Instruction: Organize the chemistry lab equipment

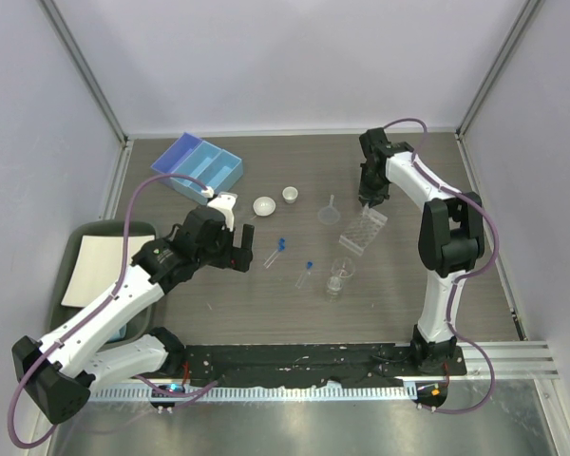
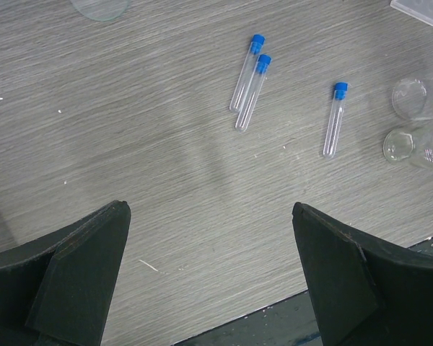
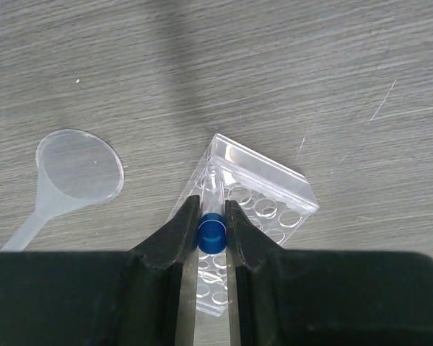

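Observation:
My right gripper (image 3: 212,210) is shut on a blue-capped test tube (image 3: 211,233), held upright in the clear plastic tube rack (image 3: 267,189); its lower end is in a hole near the rack's corner. The clear funnel (image 3: 79,166) lies to the left of the rack. Three more blue-capped test tubes lie flat on the table: a pair (image 2: 249,79) and a single one (image 2: 334,119). The glass beaker (image 2: 417,143) stands to their right. My left gripper (image 2: 209,209) hangs open above bare table, short of the tubes. Two white ceramic dishes (image 1: 265,205) (image 1: 291,195) sit mid-table.
A pale-blue divided organizer (image 1: 198,165) lies at the back left. A dark tray with a white sheet (image 1: 100,266) sits at the left edge beside my left arm. Walls enclose the table on three sides, and a black strip (image 1: 294,361) runs along the near edge.

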Motion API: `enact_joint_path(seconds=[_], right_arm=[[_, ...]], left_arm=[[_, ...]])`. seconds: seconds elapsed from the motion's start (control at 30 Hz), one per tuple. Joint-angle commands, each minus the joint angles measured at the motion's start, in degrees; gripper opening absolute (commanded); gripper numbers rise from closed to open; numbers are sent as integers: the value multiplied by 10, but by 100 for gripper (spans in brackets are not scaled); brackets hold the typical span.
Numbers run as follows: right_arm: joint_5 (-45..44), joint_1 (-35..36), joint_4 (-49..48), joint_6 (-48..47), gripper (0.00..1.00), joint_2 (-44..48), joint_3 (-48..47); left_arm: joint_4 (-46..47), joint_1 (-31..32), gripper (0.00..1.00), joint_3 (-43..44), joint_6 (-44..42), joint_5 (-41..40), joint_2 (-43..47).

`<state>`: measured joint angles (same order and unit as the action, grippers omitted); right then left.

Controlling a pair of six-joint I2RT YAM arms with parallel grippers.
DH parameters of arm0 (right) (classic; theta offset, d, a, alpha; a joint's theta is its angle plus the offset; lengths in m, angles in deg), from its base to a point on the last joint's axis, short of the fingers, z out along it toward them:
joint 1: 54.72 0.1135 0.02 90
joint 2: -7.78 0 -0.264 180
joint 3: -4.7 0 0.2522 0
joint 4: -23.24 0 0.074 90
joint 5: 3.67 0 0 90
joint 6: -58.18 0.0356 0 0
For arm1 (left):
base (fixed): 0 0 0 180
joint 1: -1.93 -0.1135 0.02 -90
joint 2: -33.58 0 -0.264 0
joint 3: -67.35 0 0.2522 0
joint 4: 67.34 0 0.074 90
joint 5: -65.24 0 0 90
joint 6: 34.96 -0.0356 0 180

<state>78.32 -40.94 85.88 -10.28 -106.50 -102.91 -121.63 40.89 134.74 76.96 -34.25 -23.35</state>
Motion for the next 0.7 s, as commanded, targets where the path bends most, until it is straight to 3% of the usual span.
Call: enact_joint_path(seconds=[0.0,0.27,0.33,0.37,0.5,0.67], right_arm=[[-10,4,2,2,1,4,-9],[-5,5,-3,5,1,6,4],[-1,5,-5,7,5,7,9],[0,5,-5,8,8,7,12],[-2,4,-7,8,37,13,18],[-10,5,-5,10,53,26,16]], left_arm=[[17,-3,100,-1,0,-8,9],[17,-4,100,-2,-1,-7,10],[16,-4,100,-1,0,-7,10],[16,-4,100,-2,-1,-7,10],[17,-4,100,-1,0,-6,9],[16,-4,100,-3,1,-5,8]])
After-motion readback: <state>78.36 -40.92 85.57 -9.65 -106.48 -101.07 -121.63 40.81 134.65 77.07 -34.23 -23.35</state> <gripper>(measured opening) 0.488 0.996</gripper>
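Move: The right hand still pinches the blue cap of an upright test tube that already stands in the far end of the clear rack. The rack's middle is about 5 cm back from this hand, level sideways and roughly 5 cm below. The funnel stands about 9 cm to its left, neither ahead nor back; the glass flask lies some 16 cm back and 7 cm left. From the left hand, the rack is about 14 cm ahead and 28 cm right. The right hand first holds still over the far end of the rack, fingers shut on the blue cap, then opens them from about a fifth to half of their range so that both tips come clear of the cap on either side. As they part, the hand sinks about 1 cm around the cap and eases back towards its base by some 0.5 cm, still pointing steeply down with no real turn of the wrist. ##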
